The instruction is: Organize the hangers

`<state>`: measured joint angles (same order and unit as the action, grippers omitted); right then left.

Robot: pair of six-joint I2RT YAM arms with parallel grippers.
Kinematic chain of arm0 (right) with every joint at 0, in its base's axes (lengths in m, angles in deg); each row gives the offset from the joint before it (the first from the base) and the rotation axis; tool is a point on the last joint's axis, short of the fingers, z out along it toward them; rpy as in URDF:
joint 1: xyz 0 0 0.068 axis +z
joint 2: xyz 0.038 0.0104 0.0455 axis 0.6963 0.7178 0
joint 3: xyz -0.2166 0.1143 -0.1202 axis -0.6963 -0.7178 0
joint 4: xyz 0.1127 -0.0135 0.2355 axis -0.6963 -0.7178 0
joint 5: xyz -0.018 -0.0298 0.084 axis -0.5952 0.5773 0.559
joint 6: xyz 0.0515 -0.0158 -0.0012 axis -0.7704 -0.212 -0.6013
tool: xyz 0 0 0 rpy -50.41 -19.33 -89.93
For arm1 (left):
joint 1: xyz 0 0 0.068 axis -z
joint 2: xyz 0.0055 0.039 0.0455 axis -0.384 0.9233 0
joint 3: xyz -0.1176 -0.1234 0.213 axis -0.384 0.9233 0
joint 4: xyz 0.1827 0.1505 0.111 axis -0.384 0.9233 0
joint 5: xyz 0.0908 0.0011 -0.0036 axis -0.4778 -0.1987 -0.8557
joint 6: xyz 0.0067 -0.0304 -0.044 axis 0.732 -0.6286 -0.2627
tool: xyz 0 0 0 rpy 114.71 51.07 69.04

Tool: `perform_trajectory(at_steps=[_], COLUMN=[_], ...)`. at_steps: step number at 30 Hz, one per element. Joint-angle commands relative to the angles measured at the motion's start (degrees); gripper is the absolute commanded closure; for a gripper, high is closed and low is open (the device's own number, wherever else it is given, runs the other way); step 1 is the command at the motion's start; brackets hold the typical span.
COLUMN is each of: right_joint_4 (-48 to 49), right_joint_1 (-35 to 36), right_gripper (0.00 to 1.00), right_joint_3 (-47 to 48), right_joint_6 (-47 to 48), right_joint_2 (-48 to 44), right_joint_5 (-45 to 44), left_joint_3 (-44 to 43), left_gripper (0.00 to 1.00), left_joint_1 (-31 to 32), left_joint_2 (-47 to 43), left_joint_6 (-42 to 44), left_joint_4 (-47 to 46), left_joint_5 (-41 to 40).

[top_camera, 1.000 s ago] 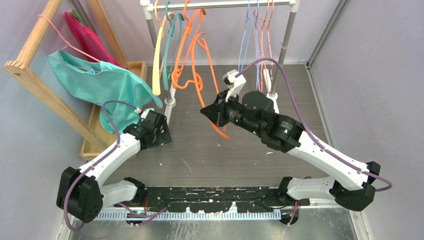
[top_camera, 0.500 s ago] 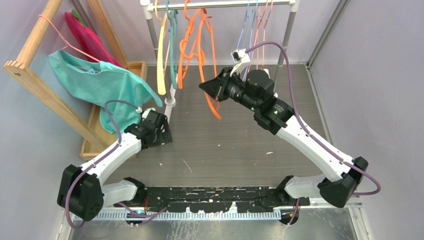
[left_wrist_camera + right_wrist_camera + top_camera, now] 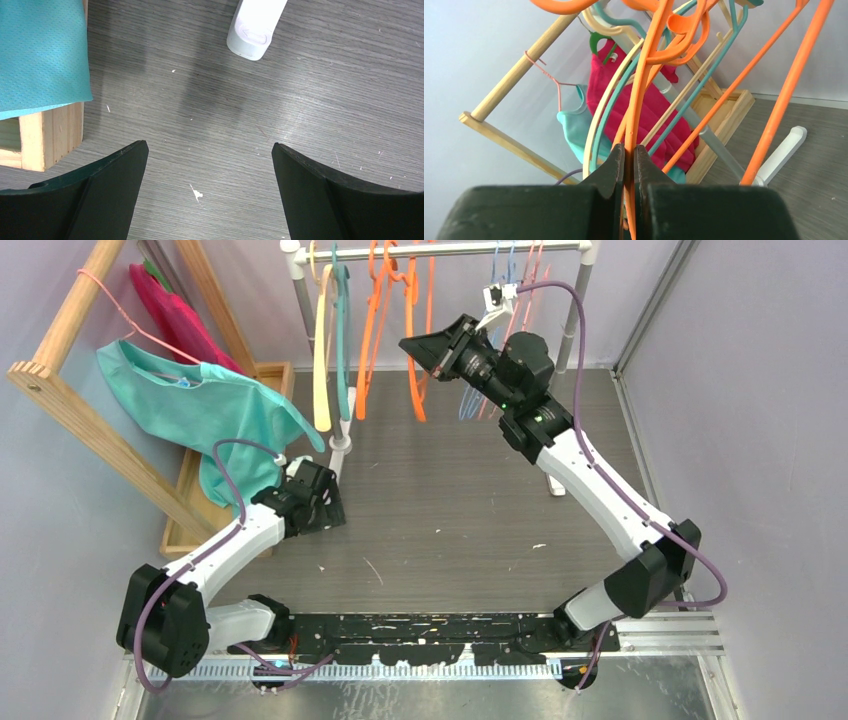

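Observation:
Several hangers hang on the metal rail (image 3: 450,249) at the back: a tan-yellow one (image 3: 321,350), a teal one (image 3: 343,340), orange ones (image 3: 372,330), and thin light-blue and pink wire ones (image 3: 505,270) to the right. My right gripper (image 3: 410,345) is raised near the rail and shut on an orange hanger (image 3: 418,390); in the right wrist view the jaws pinch its orange bar (image 3: 636,115). My left gripper (image 3: 325,510) is open and empty, low over the grey floor (image 3: 210,125) by the rack's white foot (image 3: 255,25).
A wooden rack (image 3: 75,430) at the left holds a teal shirt (image 3: 200,405) on a pink wire hanger and a magenta garment (image 3: 175,315). The metal rack's right post (image 3: 572,320) stands behind my right arm. Pale walls close in both sides.
My right gripper has risen and moved back toward the rail, carrying the orange hanger up. The left arm has not moved.

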<state>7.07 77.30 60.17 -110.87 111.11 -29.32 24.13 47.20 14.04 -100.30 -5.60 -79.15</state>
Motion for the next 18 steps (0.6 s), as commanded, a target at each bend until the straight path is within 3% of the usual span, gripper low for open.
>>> perform_trajectory(at_steps=[1,12,18], right_joint_4=[9.62,16.00,14.48], right_joint_1=[-0.71,-3.43,-3.98], right_gripper=[0.99,0.99,0.99], right_joint_3=[4.03,3.69,4.87], right_joint_6=[-3.01,-8.35,-8.82], right_joint_2=[2.55,7.19,9.46], right_joint_5=[0.88,0.37,0.46], left_joint_3=[0.18,0.88,0.71], left_gripper=[0.02,0.02,0.02], left_joint_1=[-0.28,-0.28,-0.28], left_joint_2=[-0.14,-2.13,-2.26], left_joint_6=[0.81,1.18,1.35], left_joint_4=[-1.68,-2.00,-2.14], left_joint_5=[-0.02,-0.06,0.03])
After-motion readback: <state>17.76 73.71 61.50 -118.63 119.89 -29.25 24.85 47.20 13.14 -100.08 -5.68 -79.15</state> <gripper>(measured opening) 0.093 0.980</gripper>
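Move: The right hand, holding the orange hanger by one shoulder, has the free spot on the rack's rail about 10 cm ahead, level sideways and some 16 cm above. Also about 10 cm ahead, the hung orange hanger's middle is roughly 6 cm left, the teal hanger some 10 cm left and the blue hangers about 13 cm right, all near hand height. From the left hand, the rail spot is about 22 cm ahead, 17 cm right and 55 cm above. Fingers still shut on the orange hanger's shoulder, the right hand pushes forward about 5.5 cm to bring its hook in at the rail, between the hung orange hanger and the blue ones, sinking about 1.5 cm early on and then keeping roughly that height. The hand goes on rolling slowly, left side up, by some 5 to 10 degrees, with the fingers pointing forward and left; the advance slows towards the end and the grip is kept. ##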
